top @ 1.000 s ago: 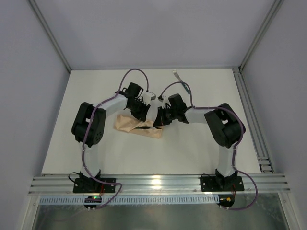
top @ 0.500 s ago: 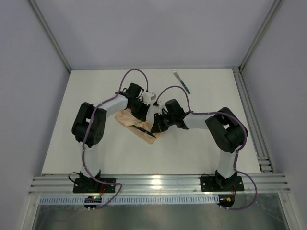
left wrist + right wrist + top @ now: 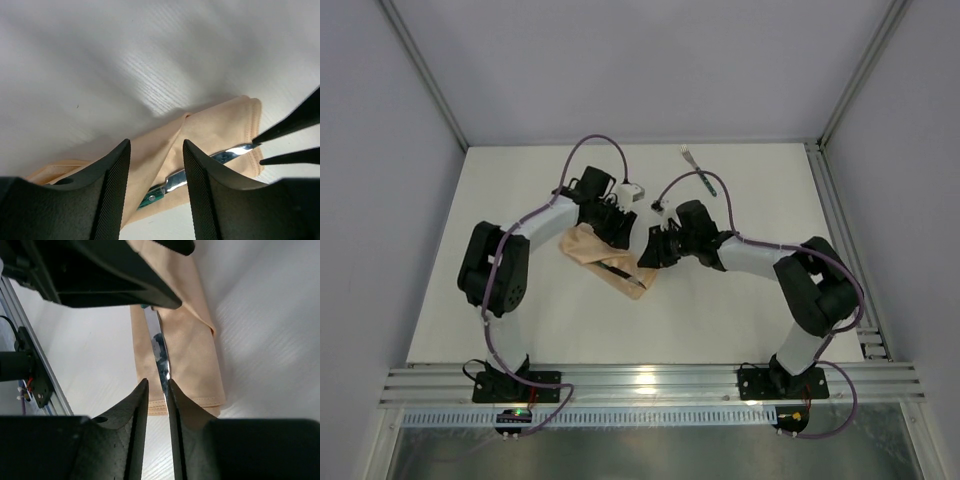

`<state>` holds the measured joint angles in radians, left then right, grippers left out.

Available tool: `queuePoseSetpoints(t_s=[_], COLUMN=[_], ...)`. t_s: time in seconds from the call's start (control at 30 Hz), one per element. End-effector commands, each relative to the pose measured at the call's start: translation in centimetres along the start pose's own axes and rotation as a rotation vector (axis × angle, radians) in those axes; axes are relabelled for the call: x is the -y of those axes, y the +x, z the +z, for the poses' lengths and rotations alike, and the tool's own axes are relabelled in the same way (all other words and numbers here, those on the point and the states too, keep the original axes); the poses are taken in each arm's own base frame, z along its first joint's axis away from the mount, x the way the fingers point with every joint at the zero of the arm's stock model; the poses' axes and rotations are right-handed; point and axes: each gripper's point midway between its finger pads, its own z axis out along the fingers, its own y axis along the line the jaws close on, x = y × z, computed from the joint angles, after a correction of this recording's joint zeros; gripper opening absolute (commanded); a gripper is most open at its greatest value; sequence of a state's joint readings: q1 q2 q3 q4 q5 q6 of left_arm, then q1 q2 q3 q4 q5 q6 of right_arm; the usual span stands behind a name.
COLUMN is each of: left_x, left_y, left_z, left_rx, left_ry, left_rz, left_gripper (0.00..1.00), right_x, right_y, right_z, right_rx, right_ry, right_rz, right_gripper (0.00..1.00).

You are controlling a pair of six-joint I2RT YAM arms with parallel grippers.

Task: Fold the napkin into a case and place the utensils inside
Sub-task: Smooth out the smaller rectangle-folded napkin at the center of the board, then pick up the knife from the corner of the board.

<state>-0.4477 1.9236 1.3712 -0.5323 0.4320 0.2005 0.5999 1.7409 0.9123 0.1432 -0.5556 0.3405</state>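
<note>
The napkin, folded into a narrow peach case (image 3: 592, 252), lies slanted on the table between both arms. A knife (image 3: 200, 167) rests on it, its green handle (image 3: 156, 197) slipping under the diagonal flap and its silvery blade (image 3: 159, 347) bare. My left gripper (image 3: 155, 145) hovers over the flap (image 3: 150, 150), open, with nothing between its fingers. My right gripper (image 3: 156, 383) stands slightly open at the blade's tip, which lies on the napkin below the fingers. In the top view the left gripper (image 3: 620, 238) and right gripper (image 3: 644, 262) nearly meet over the case. A fork (image 3: 701, 169) lies apart at the back.
The right gripper's pointed fingertips (image 3: 290, 125) reach in at the right of the left wrist view. Purple cables (image 3: 595, 150) arch above both wrists. A metal rail (image 3: 840, 230) runs along the table's right edge.
The case has swung from nearly level to slanted with the knife on it. Both grippers have widened their jaws, the right one letting go of the blade. Both elbows have spread outward.
</note>
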Motion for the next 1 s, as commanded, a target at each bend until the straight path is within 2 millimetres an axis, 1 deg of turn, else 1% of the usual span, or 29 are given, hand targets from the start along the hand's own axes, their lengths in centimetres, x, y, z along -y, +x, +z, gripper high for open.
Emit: queuePoseSetpoints(t_s=[0.0, 0.03, 0.07, 0.13, 0.17, 0.2, 0.23, 0.27, 0.3, 0.33, 0.37, 0.4, 0.43, 0.47, 0.5, 0.53, 0.57, 0.6, 0.63, 0.67, 0.7, 0.73, 0.77, 0.8, 0.83, 0.87, 0.9, 0.93, 0.97], left_x=[2.3, 3.1, 3.6, 5.0, 5.5, 5.9, 5.9, 6.7, 6.8, 7.3, 7.8, 8.2, 8.1, 8.2, 8.1, 8.1, 7.9, 7.8, 7.2, 6.9, 6.3, 5.9, 4.5, 3.7, 3.1, 1.8, 1.3, 0.6, 0.1], left_y=[-3.7, -4.0, -4.4, -4.3, -4.2, -3.7, -3.2, -2.1, -1.9, -1.0, -0.5, -0.3, -0.6, -0.7, -0.9, -1.7, -2.1, -2.7, -3.4, -3.6, -3.9, -4.4, -4.5, -4.4, -4.3, -4.0, -3.6, -3.2, -2.9], left_z=[-3.9, -4.3, -5.0, -5.5, -5.8, -5.9, -5.8, -5.1, -4.6, -4.2, -3.8, -3.7, -3.7, -3.8, -4.0, -4.7, -5.1, -5.6, -6.6, -7.2, -7.8, -8.7, -9.7, -10.3, -10.8, -11.7, -12.1, -12.4, -13.1], left_rx=[0.129, 0.145, 0.165, 0.181, 0.187, 0.175, 0.151, 0.099, 0.086, 0.049, 0.04, 0.038, 0.054, 0.06, 0.065, 0.094, 0.109, 0.124, 0.151, 0.162, 0.174, 0.192, 0.209, 0.212, 0.216, 0.223, 0.214, 0.203, 0.209], left_ry=[0.052, 0.089, 0.107, 0.177, 0.197, 0.21, 0.2, 0.212, 0.207, 0.217, 0.241, 0.256, 0.25, 0.245, 0.235, 0.218, 0.202, 0.188, 0.171, 0.167, 0.158, 0.147, 0.118, 0.095, 0.077, 0.041, 0.023, -0.004, -0.024], left_rz=[0.103, 0.131, 0.154, 0.204, 0.226, 0.245, 0.271, 0.338, 0.379, 0.4, 0.413, 0.419, 0.419, 0.414, 0.402, 0.4, 0.384, 0.335, 0.301, 0.266, 0.229, 0.167, 0.121, 0.094, 0.065, 0.038, 0.021, 0.008, -0.003], left_gripper=[0.5, 0.5, 0.51, 0.51, 0.49, 0.47, 0.46, 0.46, 0.46, 0.47, 0.47, 0.47, 0.47, 0.47, 0.47, 0.47, 0.47, 0.48, 0.48, 0.48, 0.48, 0.49, 0.49, 0.49, 0.49, 0.49, 0.49, 0.5, 0.5], right_x=[-0.1, 0.3, 0.8, 2.2, 2.9, 3.2, 3.5, 4.0, 4.3, 4.4, 4.9, 4.9, 5.2, 6.5, 7.2, 8.0, 9.3, 11.2, 12.4, 13.9, 16.8, 19.2, 20.2, 22.4, 23.4, 25.0, 26.3, 26.7, 28.7], right_y=[-3.3, -3.4, -3.0, -2.5, -1.8, -1.6, -1.5, -1.1, -1.1, -1.3, -1.8, -2.5, -3.1, -4.4, -5.2, -5.5, -7.8, -8.7, -10.2, -11.0, -11.4, -9.9, -12.3, -12.5, -12.1, -13.3, -13.3, -15.3, -13.9], right_z=[-2.3, -2.6, -2.7, -2.8, -2.5, -2.3, -2.2, -2.0, -2.0, -2.2, -2.5, -3.1, -3.7, -4.9, -5.6, -6.5, -7.7, -9.1, -9.8, -10.5, -11.9, -11.5, -12.2, -13.0, -13.0, -12.3, -12.3, -12.8, -11.4], right_rx=[0.111, 0.113, 0.097, 0.082, 0.061, 0.054, 0.055, 0.046, 0.047, 0.055, 0.078, 0.102, 0.12, 0.15, 0.165, 0.16, 0.196, 0.201, 0.183, 0.176, 0.168, 0.09, 0.12, 0.107, 0.066, 0.055, 0.032, 0.034, -0.026], right_ry=[0.053, 0.069, 0.09, 0.125, 0.133, 0.128, 0.124, 0.132, 0.137, 0.141, 0.144, 0.141, 0.146, 0.18, 0.206, 0.244, 0.318, 0.384, 0.441, 0.502, 0.606, 0.659, 0.695, 0.773, 0.801, 0.82, 0.867, 0.893, 0.912], right_rz=[0.021, 0.036, 0.053, 0.072, 0.094, 0.106, 0.117, 0.128, 0.134, 0.134, 0.147, 0.15, 0.155, 0.159, 0.153, 0.16, 0.144, 0.12, 0.123, 0.125, 0.137, 0.181, 0.165, 0.166, 0.18, 0.176, 0.175, 0.152, 0.17], right_gripper=[0.27, 0.34, 0.38, 0.42, 0.45, 0.46, 0.46, 0.47, 0.47, 0.47, 0.47, 0.47, 0.47, 0.47, 0.47, 0.47, 0.47, 0.48, 0.53, 0.56, 0.56, 0.57, 0.57, 0.57, 0.57, 0.57, 0.57, 0.57, 0.58])
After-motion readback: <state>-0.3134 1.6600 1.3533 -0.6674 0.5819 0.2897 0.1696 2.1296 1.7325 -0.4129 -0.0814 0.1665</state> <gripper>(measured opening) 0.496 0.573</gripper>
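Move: The fork the right hand heads for lies about 30 cm ahead of it and 16 cm to its right, some 5 cm lower; from the left hand it is roughly 23 cm ahead and 24 cm right. The folded napkin's middle is about 5 cm back and 4 cm left of the left hand, 4 cm below. The knife tucked in it shows about 9 cm straight back of the left hand. Forward and to the right, the right hand lifts clear of the napkin, eases right, then sweeps off fast towards the fork, about 25 cm out, turning clockwise some 40 degrees, tipping its fingers down and opening them. The left hand, fingers half open, lifts away from the napkin, swings back and slightly right, then reverses forward and left, still rising, to end about 9 cm higher. ##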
